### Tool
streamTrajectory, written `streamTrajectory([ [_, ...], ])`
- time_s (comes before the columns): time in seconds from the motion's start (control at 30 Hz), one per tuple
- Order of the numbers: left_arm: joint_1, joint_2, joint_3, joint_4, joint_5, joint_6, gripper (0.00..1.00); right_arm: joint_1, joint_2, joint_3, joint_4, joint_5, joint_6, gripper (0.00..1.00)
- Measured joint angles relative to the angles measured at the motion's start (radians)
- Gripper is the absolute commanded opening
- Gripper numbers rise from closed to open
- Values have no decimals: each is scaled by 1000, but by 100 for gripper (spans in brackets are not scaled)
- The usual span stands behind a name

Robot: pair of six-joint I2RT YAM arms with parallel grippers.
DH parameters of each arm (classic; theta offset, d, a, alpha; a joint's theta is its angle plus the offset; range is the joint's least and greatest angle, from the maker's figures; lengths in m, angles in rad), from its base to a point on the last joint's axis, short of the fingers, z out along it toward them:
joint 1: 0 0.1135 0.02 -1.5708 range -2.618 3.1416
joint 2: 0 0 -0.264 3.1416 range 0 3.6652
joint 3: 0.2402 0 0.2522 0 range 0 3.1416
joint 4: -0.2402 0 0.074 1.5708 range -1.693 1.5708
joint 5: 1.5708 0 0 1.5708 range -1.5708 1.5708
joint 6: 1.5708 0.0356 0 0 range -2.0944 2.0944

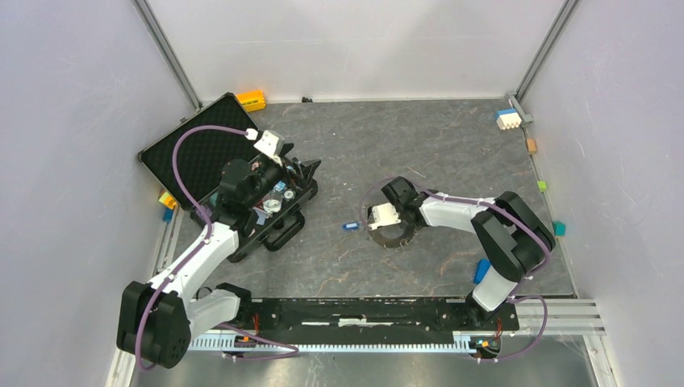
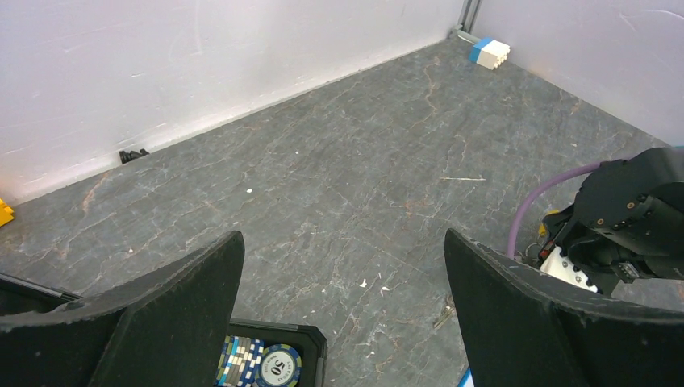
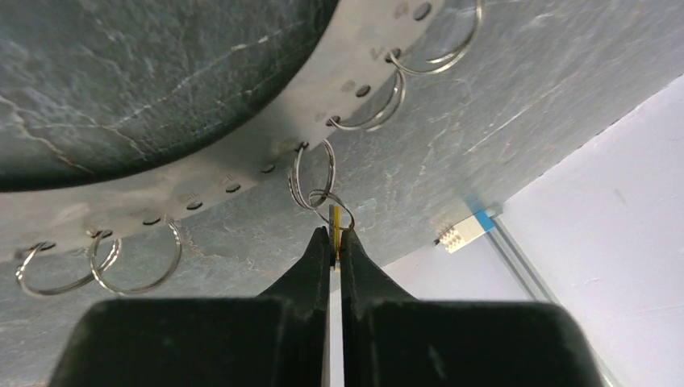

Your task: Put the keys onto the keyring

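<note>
The keyring is a flat silvery metal band [image 3: 242, 173] bent into a big hoop [image 1: 397, 239], with holes that carry several small split rings [image 3: 314, 173]. My right gripper [image 3: 335, 235] is shut on the yellow key [image 3: 335, 219], seen edge-on, its tip at a small ring that hangs from the band. From above, the right gripper [image 1: 377, 219] is at the hoop's right, far side. The blue key [image 1: 350, 226] lies on the table just left of the hoop. My left gripper [image 2: 343, 242] hangs open and empty over the chip tray [image 1: 282, 234], well left of the keys.
An open black case [image 1: 202, 153] holds poker chips [image 2: 278, 367] at the left. Toy blocks lie around the edges: orange [image 1: 251, 100], white-and-blue [image 1: 507, 119], blue [image 1: 481, 270]. White walls close in three sides. A tiny metal piece [image 2: 443, 313] lies on the table.
</note>
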Motion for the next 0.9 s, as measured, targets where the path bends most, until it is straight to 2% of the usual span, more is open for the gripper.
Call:
streamTrajectory([
  [0.4, 0, 0, 0, 0, 18, 0, 100, -64, 23, -28, 28, -4, -7, 14],
  [0.9, 0, 8, -11, 7, 23, 0, 100, -124, 33, -31, 48, -23, -6, 25],
])
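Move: My right hand already pinches the brass key, whose small ring links it to the big keyring. The keyring's middle lies about 6 cm back and 6 cm to the left of that hand, roughly 2 cm lower. The blue-tagged key is some 17 cm left and 4 cm back, and a thin stick lies about 9 cm ahead and 3 cm to the right. From my left hand the keyring's middle is about 14 cm back, 23 cm right and 25 cm below. I carry on to the right with my right hand, about 4 cm in all, easing down some 1.5 cm in the first half and turning slightly clockwise. Still pinching the brass key at first, I drag the linked keyring along, then part my fingers to about a fifth open and let go of the key. ##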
